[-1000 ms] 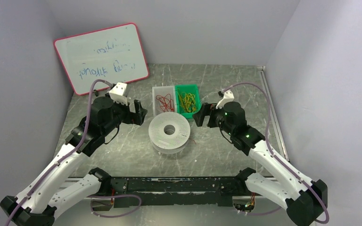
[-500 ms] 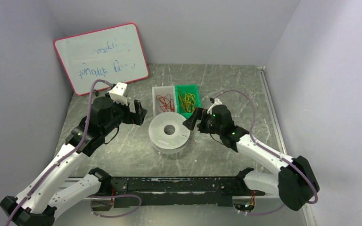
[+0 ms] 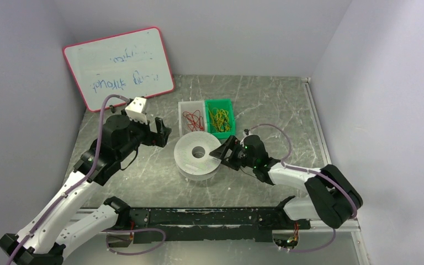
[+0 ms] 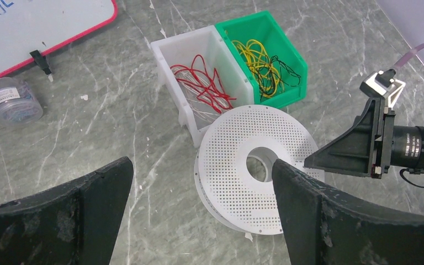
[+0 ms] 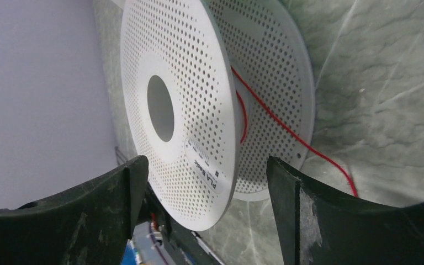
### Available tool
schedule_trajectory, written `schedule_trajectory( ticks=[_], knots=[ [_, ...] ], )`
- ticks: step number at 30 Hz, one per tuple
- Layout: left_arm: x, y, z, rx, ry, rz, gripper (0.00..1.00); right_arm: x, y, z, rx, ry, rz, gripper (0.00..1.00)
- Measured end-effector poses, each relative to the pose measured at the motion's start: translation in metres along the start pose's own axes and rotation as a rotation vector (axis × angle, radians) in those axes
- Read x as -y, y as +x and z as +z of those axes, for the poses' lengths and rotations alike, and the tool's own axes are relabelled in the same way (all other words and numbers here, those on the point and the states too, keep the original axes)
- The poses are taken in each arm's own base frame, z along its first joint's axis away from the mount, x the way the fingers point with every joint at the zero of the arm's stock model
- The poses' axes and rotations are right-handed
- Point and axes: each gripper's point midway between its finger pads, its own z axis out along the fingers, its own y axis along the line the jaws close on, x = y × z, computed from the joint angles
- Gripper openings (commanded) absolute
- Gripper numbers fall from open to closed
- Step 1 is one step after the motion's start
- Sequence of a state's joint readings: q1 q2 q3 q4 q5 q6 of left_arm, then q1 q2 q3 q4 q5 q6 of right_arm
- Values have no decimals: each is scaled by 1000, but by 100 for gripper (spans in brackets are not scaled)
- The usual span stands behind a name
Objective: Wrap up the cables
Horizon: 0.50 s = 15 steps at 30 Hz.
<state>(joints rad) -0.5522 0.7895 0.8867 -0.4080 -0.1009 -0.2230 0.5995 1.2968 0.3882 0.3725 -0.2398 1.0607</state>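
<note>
Thin red cables (image 4: 204,85) lie tangled in a white bin (image 3: 184,113); yellow cables (image 4: 256,55) lie in a green bin (image 3: 229,113) beside it. One red cable (image 5: 276,124) runs between the flanges of the white perforated spool (image 3: 199,154) and trails out onto the table. My right gripper (image 5: 204,165) is open at the spool's right edge, its jaws on either side of the upper flange rim without touching it. My left gripper (image 4: 201,163) is wide open and holds nothing, hovering left of the spool (image 4: 237,182).
A red-framed whiteboard (image 3: 118,66) leans at the back left, with a small clear jar (image 4: 14,99) in front of it. Grey walls close in the left, back and right. A black rail (image 3: 210,218) runs along the near edge.
My right arm has swung left and down to the spool's right rim, and its jaws have narrowed a little. The left arm has barely shifted.
</note>
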Motion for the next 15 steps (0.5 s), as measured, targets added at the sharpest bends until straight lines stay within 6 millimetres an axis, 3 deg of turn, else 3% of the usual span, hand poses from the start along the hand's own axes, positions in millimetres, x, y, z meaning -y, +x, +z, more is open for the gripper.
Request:
schedule_trajectory(
  ticks=[6, 15],
  knots=[
    [0, 0, -1, 2, 1, 0, 99, -14, 15, 8, -26, -74, 67, 69],
    [0, -2, -2, 10, 2, -1, 99, -25, 24, 9, -32, -141, 120, 46]
  ],
)
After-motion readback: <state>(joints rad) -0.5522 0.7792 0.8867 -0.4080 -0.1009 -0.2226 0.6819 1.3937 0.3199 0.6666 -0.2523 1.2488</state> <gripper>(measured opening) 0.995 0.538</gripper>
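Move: The white spool, lying flat, has its middle about 7 cm left and 3 cm ahead of the right hand and some 3 cm lower; its upper flange's near-right rim is already at the open fingers. The green box stands about 18 cm straight ahead of this hand, the grey box equally far ahead but 10 cm left, both about 4 cm lower. For the left hand the spool is some 16 cm right, 1 cm ahead and 23 cm below. The right hand reaches about 3 cm left and a little back, rising slightly, to bring its fingers farther in around the spool's upper flange, one finger over the perforated disc and the other in the gap beneath, where the red cable runs. As it goes, the wrist rolls some 10 degrees so that the fingers tip up towards level, and the fingers close from nearly wide open to about half, bearing on the flange's rim but not yet shut on it. ##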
